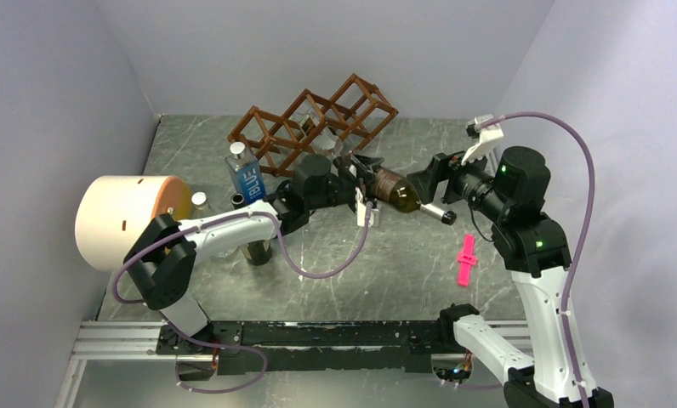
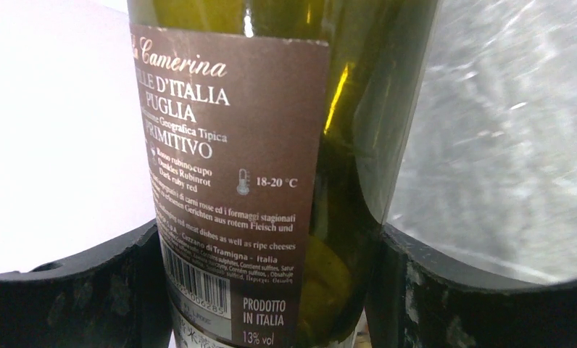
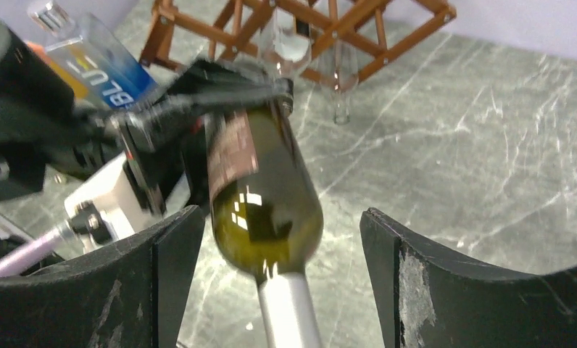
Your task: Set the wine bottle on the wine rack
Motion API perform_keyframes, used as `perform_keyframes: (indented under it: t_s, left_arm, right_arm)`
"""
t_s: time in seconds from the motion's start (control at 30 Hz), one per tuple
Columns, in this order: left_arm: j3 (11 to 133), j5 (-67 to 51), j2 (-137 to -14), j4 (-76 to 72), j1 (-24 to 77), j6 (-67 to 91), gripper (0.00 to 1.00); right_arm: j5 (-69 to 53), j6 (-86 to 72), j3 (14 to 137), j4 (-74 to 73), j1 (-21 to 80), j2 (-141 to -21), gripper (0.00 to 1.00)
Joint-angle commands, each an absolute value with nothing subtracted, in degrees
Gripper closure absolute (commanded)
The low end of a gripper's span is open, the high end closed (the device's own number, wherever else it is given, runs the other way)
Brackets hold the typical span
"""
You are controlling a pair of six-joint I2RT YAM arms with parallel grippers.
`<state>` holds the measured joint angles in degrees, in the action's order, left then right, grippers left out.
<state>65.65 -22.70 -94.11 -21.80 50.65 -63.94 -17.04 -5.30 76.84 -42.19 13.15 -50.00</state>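
The wine bottle [image 1: 399,189] is dark green glass with a brown label and a silver-capped neck. It hangs roughly level above the table, just in front of the reddish-brown wine rack [image 1: 314,123]. My left gripper [image 1: 362,183] is shut on its labelled body [image 2: 271,181], with a finger pressed against each side. My right gripper [image 1: 430,185] is open near the neck end. In the right wrist view its fingers [image 3: 177,246] stand wide of the bottle [image 3: 264,203] without touching it. The rack [image 3: 322,29] lies beyond.
A blue-labelled bottle [image 1: 246,174] stands left of the rack, and a clear glass bottle [image 3: 293,36] lies in the rack. A large cream cylinder [image 1: 127,221], a small clear bottle [image 1: 201,202] and a dark bottle [image 1: 256,251] sit at left. A pink tool [image 1: 467,259] lies at right.
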Motion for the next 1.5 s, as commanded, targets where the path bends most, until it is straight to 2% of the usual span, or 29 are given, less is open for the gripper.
perform_keyframes:
  t_s: [0.0, 0.4, 0.57, 0.83, 1.07, 1.23, 1.37, 1.47]
  left_arm:
    - [71.10, -24.98, -93.98, -25.74, 47.89, -74.84, 0.93]
    - [72.45, -29.13, -92.38, -21.82, 44.74, -85.94, 0.93]
    - [71.03, -31.56, -89.99, -22.95, 44.76, -84.80, 0.93]
    - [66.79, -31.99, -87.91, -26.89, 44.87, -85.45, 0.93]
    - [67.82, -31.67, -88.95, -27.99, 45.92, -86.05, 0.93]
    - [68.68, -29.42, -90.01, -29.12, 47.23, -85.55, 0.93]
    - [69.61, -27.85, -90.59, -29.65, 47.64, -84.78, 0.93]
    - [70.18, -27.44, -90.45, -29.61, 47.65, -83.08, 0.93]
  right_arm:
    - [-15.87, -2.83, 77.56, -48.87, 13.71, -49.19, 0.16]
    - [-19.14, 0.58, 74.32, -52.21, 17.30, -50.49, 0.21]
    - [-18.67, 0.83, 74.34, -52.17, 18.71, -52.85, 0.23]
    - [-15.90, 1.19, 74.99, -54.70, 22.53, -58.32, 0.39]
    - [-17.46, 0.71, 74.43, -53.80, 23.03, -60.07, 0.41]
    - [-18.61, 0.11, 73.88, -54.29, 23.37, -60.61, 0.47]
    - [-18.48, -0.34, 73.27, -53.98, 23.46, -60.23, 0.57]
    - [-18.26, -0.52, 73.25, -53.81, 23.48, -60.44, 0.76]
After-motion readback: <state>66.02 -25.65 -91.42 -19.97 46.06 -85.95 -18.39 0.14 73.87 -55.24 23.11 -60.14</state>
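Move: The bottle's neck, the part the right hand goes for, lies about 8 cm below it, some 2 cm back and 2 cm to its right; from the left hand, which holds the body low down, it is roughly 16 cm right, 9 cm back and 2 cm up. The left gripper sits about 14 cm left, 7 cm ahead of and 10 cm below the right hand. From the right hand the wine rack is some 23 cm ahead, 24 cm left, 25 cm below; the pink clamp 14 cm right, 1 cm back, 36 cm below. The right fingers close around the bottle's neck just past the shoulder and pinch it, after the hand sinks about 11 cm and shifts 4 cm left, tipping some 20 degrees nose-down and turning a little counter-clockwise. The left hand keeps its grip on the body, goes forward and left, then eases partly back while rising, rolling about 20 degrees with its forward side up. ##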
